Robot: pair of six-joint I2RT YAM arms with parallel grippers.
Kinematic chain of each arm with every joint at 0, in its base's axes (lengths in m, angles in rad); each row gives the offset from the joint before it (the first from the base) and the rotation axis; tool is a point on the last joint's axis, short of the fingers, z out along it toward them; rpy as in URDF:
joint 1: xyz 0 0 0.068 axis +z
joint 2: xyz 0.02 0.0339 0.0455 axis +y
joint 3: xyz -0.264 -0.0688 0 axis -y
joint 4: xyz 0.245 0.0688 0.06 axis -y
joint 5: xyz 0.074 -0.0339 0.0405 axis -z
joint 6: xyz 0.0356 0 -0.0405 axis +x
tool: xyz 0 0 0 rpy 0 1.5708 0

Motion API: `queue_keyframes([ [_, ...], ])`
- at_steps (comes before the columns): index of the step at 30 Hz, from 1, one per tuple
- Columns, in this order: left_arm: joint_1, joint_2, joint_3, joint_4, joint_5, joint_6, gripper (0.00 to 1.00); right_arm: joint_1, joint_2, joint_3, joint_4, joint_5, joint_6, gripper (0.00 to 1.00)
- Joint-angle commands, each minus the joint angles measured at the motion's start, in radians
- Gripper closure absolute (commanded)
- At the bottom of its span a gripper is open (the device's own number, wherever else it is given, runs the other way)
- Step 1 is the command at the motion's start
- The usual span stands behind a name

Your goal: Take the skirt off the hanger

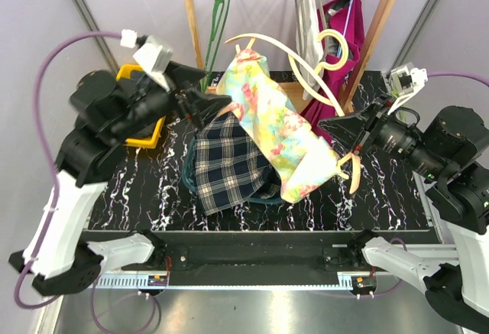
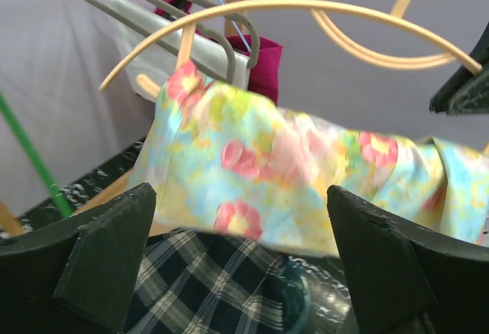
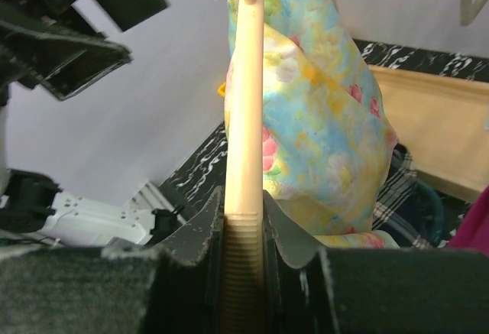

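The skirt [image 1: 275, 128], floral in yellow, pink and light blue, hangs slantwise on a cream plastic hanger [image 1: 306, 66] above the table. My right gripper [image 1: 348, 150] is shut on the hanger's lower right arm; the right wrist view shows its jaws clamped on the ribbed hanger bar [image 3: 246, 120] with the skirt [image 3: 321, 112] beyond. My left gripper [image 1: 210, 108] stands wide open beside the skirt's upper left end. In the left wrist view the skirt [image 2: 290, 173] hangs just ahead of the left gripper [image 2: 241, 265], with the hanger arc [image 2: 306, 5] above and nothing between the fingers.
A dark plaid garment [image 1: 229, 166] lies in a teal basin under the skirt. Behind stands a wooden rack [image 1: 382, 13] with a magenta garment [image 1: 340, 28], a white hanger [image 1: 309, 13] and a green hanger [image 1: 218, 21]. A yellow object [image 1: 145, 139] sits at the left.
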Motion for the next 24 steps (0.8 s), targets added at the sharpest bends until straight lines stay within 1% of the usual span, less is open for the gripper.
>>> queue_keyframes([
  [1, 0.012, 0.066, 0.033, 0.098, 0.141, -0.158, 0.01, 0.004, -0.011, 0.043, 0.075, -0.079, 0.063, 1.0],
  [11, 0.042, 0.063, -0.073, 0.121, 0.049, -0.058, 0.01, 0.005, -0.019, 0.102, 0.069, -0.124, 0.083, 1.0],
  [13, 0.05, 0.066, -0.073, 0.124, 0.065, -0.064, 0.01, 0.004, -0.018, 0.103, 0.069, -0.128, 0.088, 1.0],
  [14, 0.051, 0.067, -0.067, 0.127, 0.081, -0.078, 0.04, 0.004, -0.016, 0.102, 0.071, -0.138, 0.088, 1.0],
  [16, 0.058, 0.086, -0.058, 0.135, 0.167, -0.1, 0.09, 0.004, -0.014, 0.082, 0.084, -0.145, 0.1, 1.0],
  [19, 0.065, 0.11, -0.033, 0.159, 0.311, -0.155, 0.31, 0.005, -0.025, 0.031, 0.126, -0.144, 0.116, 1.0],
  [20, 0.068, 0.116, -0.021, 0.168, 0.351, -0.187, 0.46, 0.005, -0.033, 0.019, 0.133, -0.139, 0.117, 1.0],
  [21, 0.077, 0.123, -0.012, 0.175, 0.428, -0.202, 0.73, 0.005, -0.034, 0.008, 0.141, -0.132, 0.114, 1.0],
  [22, 0.082, 0.133, -0.003, 0.181, 0.45, -0.219, 0.86, 0.005, -0.039, -0.007, 0.141, -0.119, 0.108, 1.0],
  [23, 0.087, 0.135, 0.007, 0.182, 0.471, -0.238, 0.95, 0.005, -0.044, -0.013, 0.138, -0.084, 0.102, 1.0],
  [24, 0.097, 0.133, 0.008, 0.181, 0.493, -0.242, 1.0, 0.005, -0.05, -0.016, 0.128, -0.061, 0.085, 1.0],
])
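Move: From the left gripper, held wide open, the near end of the floral skirt is some 5 cm to the right, 2 cm ahead and 3 cm lower. The skirt's middle lies about 11 cm right, 4 cm back and 5 cm down. The near tip of the wooden hanger is around 9 cm ahead, 2 cm right and 5 cm above. The right gripper already holds the hanger, with the skirt's middle about 12 cm to its left, 1 cm ahead and 3 cm below. Bring the left gripper down, forward and right about 5 cm in all to get its open fingers around the floral skirt's near end, then shut them on the cloth while easing back some 2 cm and turning the tips clockwise and slightly down, roughly 15 degrees. Keep the right gripper's hold on the wooden hanger, drawing it back and slightly up about 3 cm. ##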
